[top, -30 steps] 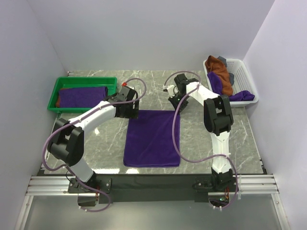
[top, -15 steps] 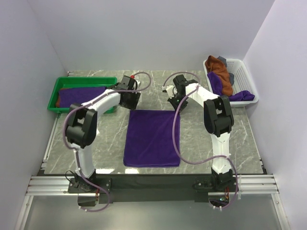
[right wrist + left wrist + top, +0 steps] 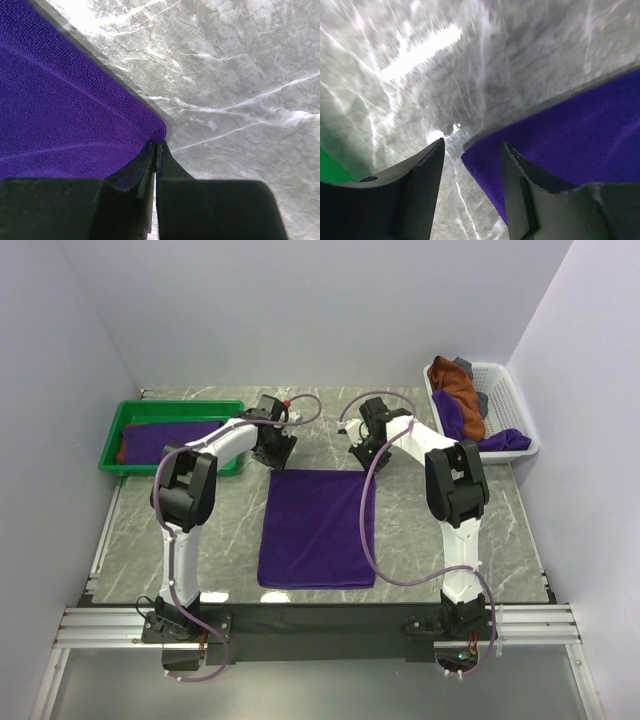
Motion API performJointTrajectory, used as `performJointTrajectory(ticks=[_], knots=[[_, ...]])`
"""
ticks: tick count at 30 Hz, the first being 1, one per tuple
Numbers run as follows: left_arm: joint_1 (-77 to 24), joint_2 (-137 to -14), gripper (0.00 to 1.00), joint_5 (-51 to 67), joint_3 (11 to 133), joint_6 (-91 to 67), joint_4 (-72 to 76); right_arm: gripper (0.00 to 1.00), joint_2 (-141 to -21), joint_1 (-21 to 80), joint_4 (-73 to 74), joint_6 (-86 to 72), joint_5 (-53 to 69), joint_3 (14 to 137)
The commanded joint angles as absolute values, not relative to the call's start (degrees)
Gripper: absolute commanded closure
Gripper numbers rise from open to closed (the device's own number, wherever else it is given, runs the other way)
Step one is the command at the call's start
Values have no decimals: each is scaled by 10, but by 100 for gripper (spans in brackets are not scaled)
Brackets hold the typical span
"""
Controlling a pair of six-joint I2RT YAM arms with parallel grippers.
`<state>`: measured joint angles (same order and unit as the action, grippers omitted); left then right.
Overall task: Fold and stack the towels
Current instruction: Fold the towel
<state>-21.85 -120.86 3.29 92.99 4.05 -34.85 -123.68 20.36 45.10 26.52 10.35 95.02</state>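
Observation:
One purple towel [image 3: 318, 528] lies flat in the middle of the marble table. My left gripper [image 3: 275, 452] is at its far left corner. In the left wrist view that gripper [image 3: 472, 146] is open, and the towel's corner [image 3: 485, 157] lies between the fingers [image 3: 420, 190]. My right gripper [image 3: 362, 455] is at the far right corner. In the right wrist view that gripper [image 3: 155, 146] is shut, pinching the puckered corner of the towel [image 3: 75, 110]. A folded purple towel [image 3: 165, 440] rests in the green tray [image 3: 180, 405].
A white basket [image 3: 505, 400] at the far right holds a rust-brown towel [image 3: 458, 390], another purple towel [image 3: 455, 415] and a small grey item [image 3: 465, 365]. Walls enclose the table on three sides. A cable loops from each arm above the towel's far edge.
My left arm's elbow has swung from the near left toward the tray, and its gripper has shifted slightly farther away at the towel's corner. The right arm and the towel have stayed put.

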Motion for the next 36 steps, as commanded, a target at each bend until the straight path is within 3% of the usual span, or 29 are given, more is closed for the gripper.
performJointTrajectory(ticks=[1, 18, 27, 33, 36], knots=[[-221, -1218, 47, 50, 959, 59, -374, 100, -1230, 208, 467, 265, 91, 933], [-221, -1250, 51, 38, 944, 41, -381, 100, -1225, 209, 461, 263, 90, 926], [-221, -1251, 70, 32, 890, 10, -374, 100, -1217, 209, 456, 261, 84, 918], [-221, -1226, 99, 2, 869, 4, -371, 100, -1210, 209, 446, 258, 79, 927], [-221, -1213, 99, -17, 871, 5, -363, 100, -1207, 208, 451, 254, 71, 946]])
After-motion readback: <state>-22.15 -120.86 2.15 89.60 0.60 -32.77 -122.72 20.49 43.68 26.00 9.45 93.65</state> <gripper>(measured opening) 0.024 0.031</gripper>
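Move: The purple towel's far-left corner lies almost under my left fingers, about 1 cm back, level sideways and roughly 2 cm below. The far-right corner, which my right hand already pinches, stands some 21 cm to the right of that left corner, level with it. The green tray's middle is about 22 cm left and 8 cm ahead of my left hand. From my right hand, the far-left corner is some 21 cm straight to the left at about its own height. I ease my left hand down about 1.5 cm and barely 1 cm back, so my half-open fingers settle around the towel's far-left corner. Once low, I shut them fully and pinch the corner, slowly at first and then quickly. My right hand stays put and keeps its grip on the far-right corner. ##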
